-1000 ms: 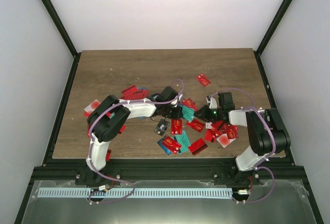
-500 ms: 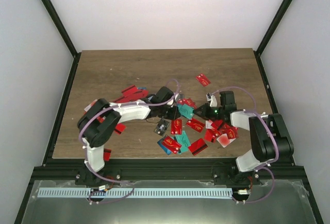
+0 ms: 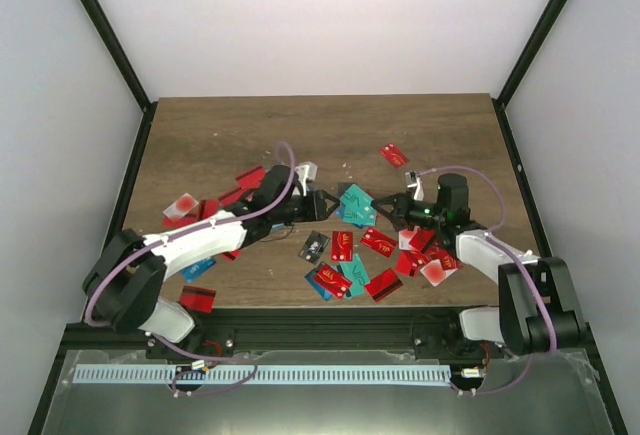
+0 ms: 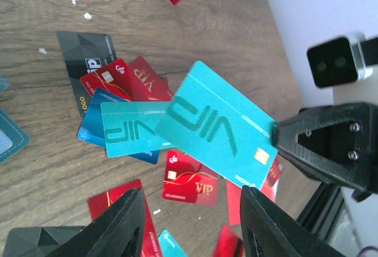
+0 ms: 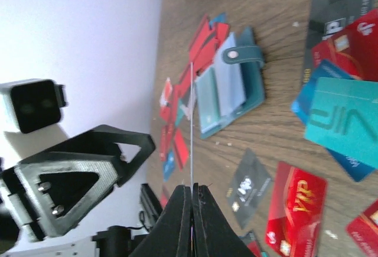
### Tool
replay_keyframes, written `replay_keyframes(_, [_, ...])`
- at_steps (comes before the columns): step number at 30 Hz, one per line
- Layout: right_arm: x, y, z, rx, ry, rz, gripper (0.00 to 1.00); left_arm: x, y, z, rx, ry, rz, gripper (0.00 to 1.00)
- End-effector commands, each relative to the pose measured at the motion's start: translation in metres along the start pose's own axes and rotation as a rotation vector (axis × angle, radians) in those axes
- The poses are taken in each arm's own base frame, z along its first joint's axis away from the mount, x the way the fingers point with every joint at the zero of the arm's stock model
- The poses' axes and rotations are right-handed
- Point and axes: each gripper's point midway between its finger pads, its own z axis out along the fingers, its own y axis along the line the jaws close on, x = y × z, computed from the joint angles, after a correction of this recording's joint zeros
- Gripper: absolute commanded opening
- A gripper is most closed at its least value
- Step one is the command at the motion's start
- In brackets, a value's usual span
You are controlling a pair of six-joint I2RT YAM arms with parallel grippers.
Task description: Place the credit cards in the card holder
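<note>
A teal credit card (image 3: pixel 355 203) hangs in the air above the table's middle, pinched at one short end by my right gripper (image 3: pixel 386 205), which is shut on it. The right wrist view shows this card edge-on (image 5: pixel 191 127) rising from the closed jaws. In the left wrist view the same teal card (image 4: pixel 218 130) fills the centre. My left gripper (image 4: pixel 195 221) stands open just short of it, with nothing between its fingers. The card holder (image 5: pixel 233 83) lies open on the wood, teal with a dot clasp. Several red, teal and black credit cards (image 3: pixel 345 245) lie scattered.
One red card (image 3: pixel 395 155) lies apart toward the back right. More red cards (image 3: pixel 215 205) lie under and beside the left arm, and one (image 3: pixel 198 298) sits near the front edge. Black frame posts and white walls border the table.
My left gripper has opened and let go of the teal card, and the left arm has risen. My right gripper has shut on the card and moved slightly farther back.
</note>
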Motion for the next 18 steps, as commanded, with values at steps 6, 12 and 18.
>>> replay_keyframes(6, [-0.006,0.083,-0.014,-0.234,-0.115,0.027,0.01,-0.026,-0.038,-0.036,0.264,-0.157,-0.139,0.51])
replay_keyframes(12, [0.002,0.110,-0.010,-0.320,-0.121,0.037,0.01,-0.028,-0.057,-0.046,0.397,-0.176,-0.143,0.53])
replay_keyframes(18, [0.008,0.122,-0.006,-0.374,-0.104,0.041,0.01,-0.032,-0.063,-0.059,0.461,-0.228,-0.156,0.46])
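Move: The right hand holds the teal card by one end. Its middle is about 4 cm left and 1 cm ahead of that hand, and the left hand's open fingers are some 9 cm left, roughly level. For the left hand, the card's middle is about 5 cm right and 1 cm ahead. The card pile lies 7 cm right, 4 cm ahead and 13 cm below; the open card holder lies 12 cm left, 5 cm ahead and as low. Still pinching the teal card by its end, the right hand climbs about 9 cm while bringing it some 4 cm left and slightly back, towards the left hand. The left hand rises about 6 cm with its fingers still half open. Both wrists swing their fingertips upward by some 20 degrees; left-finger contact with the card can't be made out. ##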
